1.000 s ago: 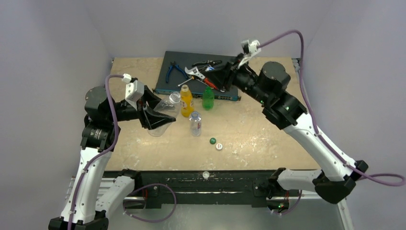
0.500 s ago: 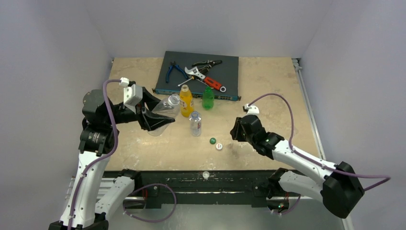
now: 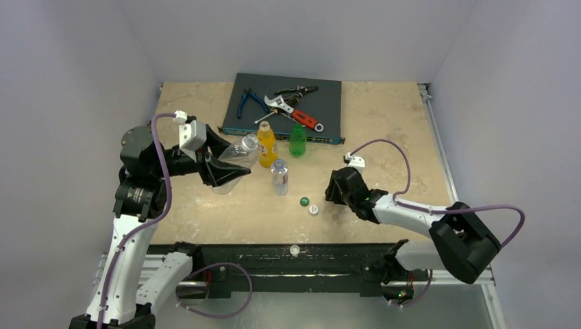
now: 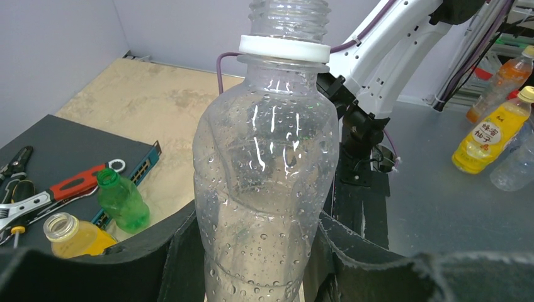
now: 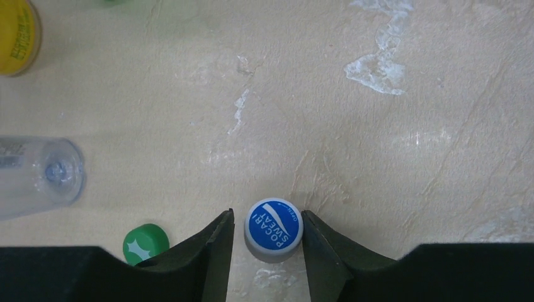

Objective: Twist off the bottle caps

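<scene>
My left gripper is shut on the larger clear bottle, which it holds tilted above the table; the bottle's threaded neck is bare. The orange-yellow bottle, green bottle and small clear bottle stand upright. My right gripper is low at the table, jaws slightly parted. The blue cap lies between the fingertips, with a narrow gap at the left finger. A dark green cap lies just beside it.
A dark flat box at the back carries pliers and a red-handled wrench. A white cap rests on the black front rail. Grey walls close in the left, back and right sides.
My right arm swung from the tools at the back down to the caps near the front edge, and its jaws parted a little. The left arm still holds the bottle.
</scene>
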Available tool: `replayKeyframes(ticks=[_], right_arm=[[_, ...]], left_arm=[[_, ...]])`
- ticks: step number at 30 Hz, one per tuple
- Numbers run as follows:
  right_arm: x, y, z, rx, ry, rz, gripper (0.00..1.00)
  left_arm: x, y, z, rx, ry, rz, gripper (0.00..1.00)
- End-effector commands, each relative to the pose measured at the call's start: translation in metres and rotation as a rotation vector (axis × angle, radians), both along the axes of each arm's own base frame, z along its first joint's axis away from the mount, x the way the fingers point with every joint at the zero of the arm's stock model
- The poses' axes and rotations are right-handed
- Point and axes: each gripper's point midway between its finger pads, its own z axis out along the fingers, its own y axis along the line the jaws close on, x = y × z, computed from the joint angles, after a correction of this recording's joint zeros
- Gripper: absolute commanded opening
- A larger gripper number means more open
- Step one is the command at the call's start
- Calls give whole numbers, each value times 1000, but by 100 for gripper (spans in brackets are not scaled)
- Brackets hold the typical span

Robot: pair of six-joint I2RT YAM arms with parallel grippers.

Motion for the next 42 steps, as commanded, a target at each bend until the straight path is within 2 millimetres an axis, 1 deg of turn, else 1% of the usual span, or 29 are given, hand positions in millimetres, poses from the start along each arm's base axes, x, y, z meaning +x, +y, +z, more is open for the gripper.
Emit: replayKeyframes(ticks=[1,2,4,6,8,10,12,14,15,16,18,20,21,22,25,26,28,30,32,34,37,39,42], right_arm=[[10,12,9,69,-44,-18,53],[10,14,9,75,-37,-16,57],[10,19,12,90,-31,-1,63],[9,20,15,93,-25,8,66],[12,22,28,101,-39,11,67],[16,22,52,101,-78,19,67],[23,26,95,120,-157,46,66],[28,32,150,148,-258,104,67],[29,37,181,166,-314,140,69],[29,42,213,189,-370,180,71],[24,53,268,206,-470,286,76],[12,70,314,223,-542,408,78],[3,81,336,246,-576,480,79],[-5,90,353,266,-610,535,80],[-42,121,408,391,-727,746,83],[-53,127,426,439,-768,794,85],[-69,138,455,501,-832,862,86],[-75,146,475,527,-882,883,87],[-80,158,483,544,-899,915,87],[-85,170,485,555,-905,937,87],[-88,188,480,562,-898,954,87],[-92,196,483,581,-909,967,87],[-91,206,484,601,-901,969,85]], left_arm=[[0,1,14,-1,-73,9,0],[1,1,15,-2,-75,9,0],[2,1,14,-2,-75,9,0],[3,1,14,-2,-74,10,0],[4,0,16,-7,-73,8,0],[4,0,18,-11,-76,10,0],[4,0,19,-14,-78,14,0],[4,0,19,-16,-79,17,0],[4,1,19,-18,-77,20,0],[4,1,20,-21,-79,21,0],[3,0,22,-25,-81,19,0],[4,0,23,-28,-80,21,0],[5,0,22,-28,-76,24,0],[6,1,22,-29,-72,29,0],[7,0,23,-47,-53,37,0],[8,0,24,-57,-47,40,0],[9,-1,26,-64,-39,36,0],[10,-1,23,-61,-26,31,0],[10,-2,21,-61,-12,21,0],[7,-2,21,-60,-12,11,0],[4,-2,20,-56,-22,6,0],[3,-2,20,-56,-21,6,0],[3,-2,19,-55,-16,0,0]])
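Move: The open neck of the clear bottle, held in my left hand, is some 43 cm above my right hand, about 21 cm to its left and 9 cm back. The blue cap is between my right fingertips, just over the table; from that hand the green cap is 8 cm left and 3 back, the white cap 6 left and 6 back, and the small bottle 16 left and 2 ahead. From my left hand the neck is about 8 cm up, 3 right and 1 ahead. I open my right fingers to let go of the blue cap, then climb fast by about 45 cm, swinging left and ending a little back. My wrist tips up from pointing down and turns counter-clockwise as the fingers spread wide, bringing them either side of the clear bottle's open mouth. My left hand keeps its grip and lifts the bottle 1.5 cm. ##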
